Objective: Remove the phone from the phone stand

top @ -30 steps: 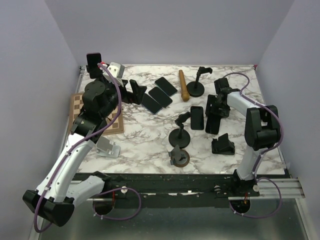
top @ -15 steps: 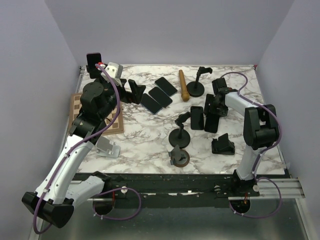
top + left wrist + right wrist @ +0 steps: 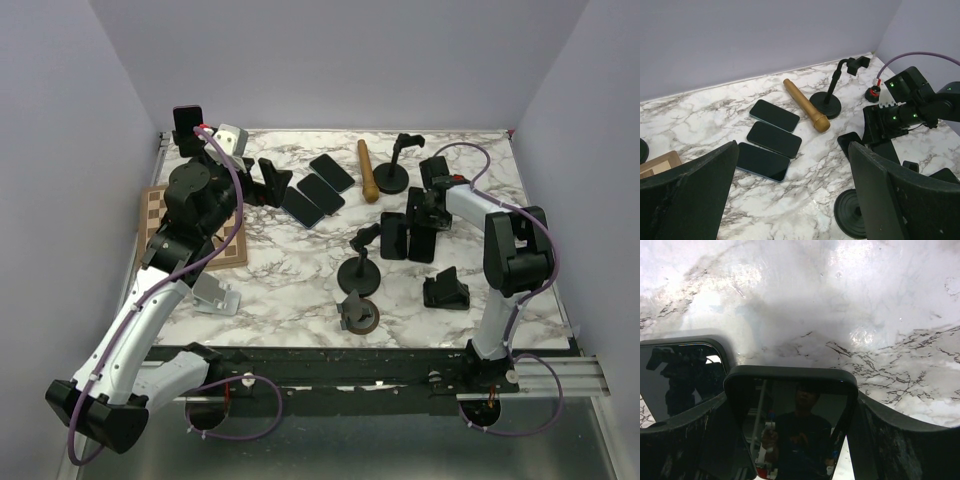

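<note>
My right gripper [image 3: 426, 212] is shut on a black phone [image 3: 422, 244] across its width, just above the marble table [image 3: 290, 270]. In the right wrist view the phone [image 3: 795, 425] fills the gap between both fingers, its glass screen facing the camera. A second black phone [image 3: 394, 236] lies flat on the table just left of it, also visible in the right wrist view [image 3: 680, 380]. A black wedge phone stand [image 3: 446, 288] sits to the front right with nothing on it. My left gripper [image 3: 266, 181] hangs open and holds nothing, with the table below its fingers [image 3: 795, 200].
Three phones [image 3: 772, 137] lie side by side at the back centre beside a wooden roller [image 3: 367, 170]. Two gooseneck stands [image 3: 391, 172] [image 3: 359, 265], a small stand on a coaster [image 3: 356, 313], a white stand [image 3: 216, 295], a chessboard [image 3: 160, 215] and a stand carrying a phone [image 3: 187, 127] are also here.
My right gripper has carried the phone leftward, up against the phone lying on the table. The left arm has hardly moved.
</note>
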Controlling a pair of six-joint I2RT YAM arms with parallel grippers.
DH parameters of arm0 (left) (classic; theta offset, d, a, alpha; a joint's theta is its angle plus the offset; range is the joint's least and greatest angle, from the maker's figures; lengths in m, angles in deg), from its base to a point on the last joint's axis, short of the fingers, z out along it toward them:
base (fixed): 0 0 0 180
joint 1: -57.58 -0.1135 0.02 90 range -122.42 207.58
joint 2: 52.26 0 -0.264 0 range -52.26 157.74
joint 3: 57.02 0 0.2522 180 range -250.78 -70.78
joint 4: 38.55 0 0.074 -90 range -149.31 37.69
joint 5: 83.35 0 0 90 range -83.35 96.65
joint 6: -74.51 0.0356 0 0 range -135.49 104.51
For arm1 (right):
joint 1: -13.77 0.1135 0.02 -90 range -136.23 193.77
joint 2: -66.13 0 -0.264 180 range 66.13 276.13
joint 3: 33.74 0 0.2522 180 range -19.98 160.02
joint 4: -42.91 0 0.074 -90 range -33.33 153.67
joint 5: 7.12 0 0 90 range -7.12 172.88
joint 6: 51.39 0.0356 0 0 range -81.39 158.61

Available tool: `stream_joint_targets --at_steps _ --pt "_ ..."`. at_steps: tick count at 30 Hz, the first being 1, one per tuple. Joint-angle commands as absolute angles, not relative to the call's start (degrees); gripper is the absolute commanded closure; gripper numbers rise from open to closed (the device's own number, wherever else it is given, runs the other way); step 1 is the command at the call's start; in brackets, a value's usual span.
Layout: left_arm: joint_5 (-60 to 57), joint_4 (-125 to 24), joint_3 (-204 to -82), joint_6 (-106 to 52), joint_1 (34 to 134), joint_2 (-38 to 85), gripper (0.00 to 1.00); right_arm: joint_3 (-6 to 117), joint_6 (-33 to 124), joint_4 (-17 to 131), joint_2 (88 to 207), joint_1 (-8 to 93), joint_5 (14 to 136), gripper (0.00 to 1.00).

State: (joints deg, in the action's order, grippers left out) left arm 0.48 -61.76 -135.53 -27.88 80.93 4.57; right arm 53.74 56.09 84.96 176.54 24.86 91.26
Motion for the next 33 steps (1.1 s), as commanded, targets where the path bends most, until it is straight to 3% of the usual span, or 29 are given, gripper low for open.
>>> stream_joint_targets --at_steps 1,8,21,24,33 --pt "1.8 -60.8 -135.1 -27.4 80.8 4.9 0.01 52.7 55.3 82.7 179.3 25.8 94.3 0.58" --pt "1.9 -60.8 -135.0 -27.6 80.9 4.8 0.01 51.3 54.9 81.8 177.8 26.2 95.5 0.35" --pt "2.0 -60.7 -134.9 -27.4 80.9 5.2 0.01 51.0 54.6 81.8 176.4 26.7 95.0 0.22" --pt "2.0 -60.6 -134.8 -27.4 80.9 5.3 0.01 50.8 54.7 81.7 176.2 26.8 95.2 0.02" --pt "2.2 -60.4 -134.6 -27.4 80.9 5.5 0.01 50.6 54.8 82.3 173.6 27.1 95.3 0.00"
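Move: The right hand still pinches the phone near its far end; the spot it is being laid on has its middle about 4 cm back from that hand and 2 cm below. The flat phone lies some 8 cm to the left of that spot, the folding stand about 20 cm back and 7 right of the hand, and the far round stand roughly 15 ahead and 9 left. From the left hand, the spot is about 38 cm right, 6 ahead and 39 below. The right hand creeps about 1 cm forward, then opens its fingers wide, letting go of the phone. ##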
